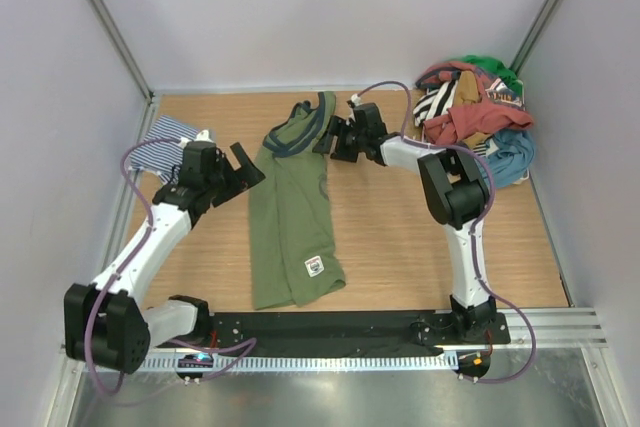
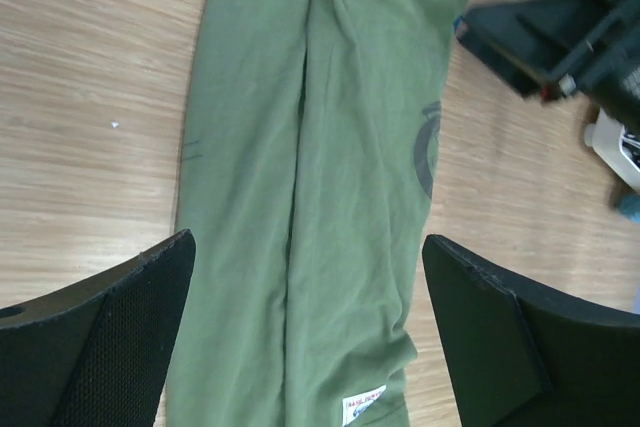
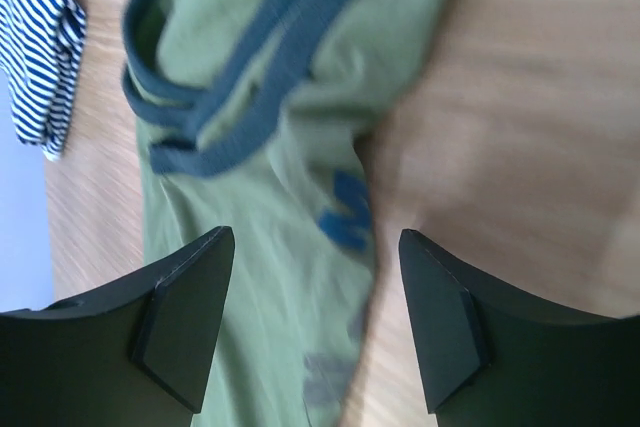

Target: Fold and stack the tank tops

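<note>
The olive green tank top lies on the wooden table, folded lengthwise into a long strip, with its navy-trimmed neck end at the far side. The navy-and-white striped tank top lies folded at the far left. My left gripper hovers open just left of the green top's upper half; in its wrist view the green cloth lies below the open left gripper. My right gripper is open at the neck end, over the green cloth and its navy straps. Neither holds anything.
A heap of mixed clothes fills the back right corner. White walls close in the table on three sides. The striped top shows at the left edge of the right wrist view. The right gripper's body appears top right in the left wrist view.
</note>
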`<move>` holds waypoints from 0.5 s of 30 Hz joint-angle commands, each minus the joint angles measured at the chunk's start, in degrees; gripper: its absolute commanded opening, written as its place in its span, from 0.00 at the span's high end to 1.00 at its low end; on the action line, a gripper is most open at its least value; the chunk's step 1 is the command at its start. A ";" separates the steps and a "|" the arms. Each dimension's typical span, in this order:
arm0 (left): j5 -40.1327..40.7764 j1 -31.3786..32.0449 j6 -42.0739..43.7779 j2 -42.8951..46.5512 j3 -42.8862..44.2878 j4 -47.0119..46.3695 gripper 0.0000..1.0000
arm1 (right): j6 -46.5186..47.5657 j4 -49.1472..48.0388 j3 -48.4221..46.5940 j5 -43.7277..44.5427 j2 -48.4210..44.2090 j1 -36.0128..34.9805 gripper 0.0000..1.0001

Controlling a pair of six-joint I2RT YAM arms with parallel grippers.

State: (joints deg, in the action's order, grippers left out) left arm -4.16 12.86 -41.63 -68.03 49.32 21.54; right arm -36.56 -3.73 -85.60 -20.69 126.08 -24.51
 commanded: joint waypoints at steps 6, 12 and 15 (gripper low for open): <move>-5.24 0.23 3.04 8.96 -8.26 2.28 0.04 | -5.62 3.28 -17.39 0.38 12.32 0.60 0.32; -5.59 0.59 1.64 12.39 -13.45 1.49 0.05 | -8.00 5.57 -24.61 2.93 17.70 2.27 0.65; -5.77 1.02 1.37 12.66 -14.69 1.05 0.05 | -9.93 4.08 -24.88 2.32 18.67 5.52 0.83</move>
State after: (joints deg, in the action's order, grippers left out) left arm -8.25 13.34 -40.14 -56.66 35.09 23.73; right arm -43.99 -0.84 -108.62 -19.77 143.09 -22.44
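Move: Ahead of the right hand about 8 cm, 1 cm left and 3 cm lower, lies the green tank top's right edge beside the collar. The dark collar band is roughly 7 cm left and 2 cm ahead of that hand; the folded striped tank top, some 32 cm left, is level with it. From the left hand, the green top's near left corner is about 27 cm back, 3 cm right and 14 cm below; the white label, 18 cm back and 13 cm right. Reaching forward about 8 cm along the green tank top's right edge and sinking a little at the end, the right hand closes its wide-open fingers and pinches the cloth beside the collar. Meanwhile the left hand, wide open and empty, draws back some 7 cm towards the near hem, then also drops about 5 cm. ##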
